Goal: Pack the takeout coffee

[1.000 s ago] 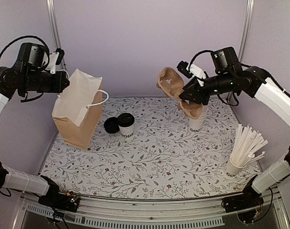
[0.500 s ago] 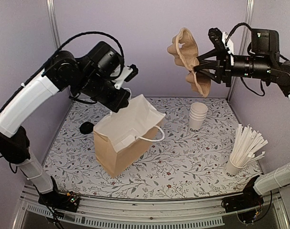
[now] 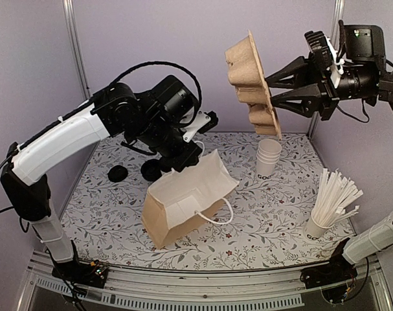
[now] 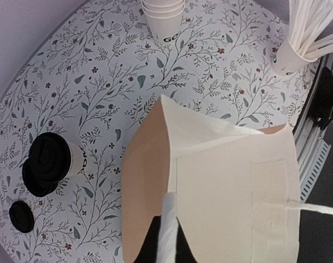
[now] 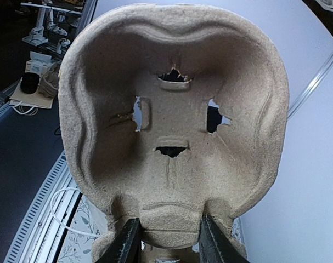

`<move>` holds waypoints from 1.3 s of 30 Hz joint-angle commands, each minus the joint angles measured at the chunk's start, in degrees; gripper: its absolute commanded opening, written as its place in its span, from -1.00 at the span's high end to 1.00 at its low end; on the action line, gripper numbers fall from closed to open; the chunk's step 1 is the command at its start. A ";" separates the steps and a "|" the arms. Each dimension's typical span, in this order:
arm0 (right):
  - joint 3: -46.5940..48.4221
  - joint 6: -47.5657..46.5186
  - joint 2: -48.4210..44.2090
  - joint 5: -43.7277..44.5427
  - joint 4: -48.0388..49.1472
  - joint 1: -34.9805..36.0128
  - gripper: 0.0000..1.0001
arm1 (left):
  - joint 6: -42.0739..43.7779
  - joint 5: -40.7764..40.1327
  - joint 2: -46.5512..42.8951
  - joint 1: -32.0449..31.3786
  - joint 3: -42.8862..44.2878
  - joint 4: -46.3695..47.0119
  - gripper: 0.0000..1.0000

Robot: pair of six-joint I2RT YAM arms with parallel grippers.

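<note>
A takeout coffee (image 4: 52, 159), a white cup with a black lid, stands at the table's back left with a second black lid (image 4: 32, 179) against it. In the top view it (image 3: 151, 170) is mostly hidden behind my left arm. My left gripper (image 4: 169, 233) is shut on the white handle of a brown paper bag (image 4: 226, 186), which leans tilted mid-table with its mouth open (image 3: 190, 194). High at the right, my right gripper (image 3: 269, 89) grips the edge of a pulp cup carrier (image 3: 251, 84), held upright (image 5: 171, 126).
A loose black lid (image 3: 117, 173) lies at the back left. A stack of lidless white cups (image 3: 269, 159) stands at the back right. A cup of white straws (image 3: 332, 201) stands at the right, near the front edge.
My left arm has swung the bag from the far left to the middle and lowered it. My right gripper has lifted the carrier higher and turned it upright.
</note>
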 commanded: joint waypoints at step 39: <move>-7.01 -11.33 14.30 14.20 -8.42 20.87 0.31 | 12.90 32.67 0.48 4.31 -7.31 15.57 1.00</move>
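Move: The right hand holds the drink carrier high up; the paper bag's open mouth lies about 14 cm to its left, level with it fore and aft, and some 25 cm below. From that hand the cup stack is roughly 28 cm ahead and 15 cm right, the straw cup level and 27 cm right, both over 40 cm down. From the left hand, shut on the bag's far rim, the mouth's middle is about 6 cm back, 4 cm right and 3 cm down, the carrier 7 cm back, 13 cm right and 22 cm up, the lidded cup 16 cm ahead, 6 cm left and 24 cm down. Down and leftward, drawing back a little at first, the right hand brings the gripped carrier some 15 cm lower and 10 cm left to just over the bag's mouth, its fingers tipping about 25 degrees more downward. The left hand keeps its pinch on the rim and shifts the bag about 5 cm right and slightly back, turning it clockwise some 25 degrees to meet the carrier. ##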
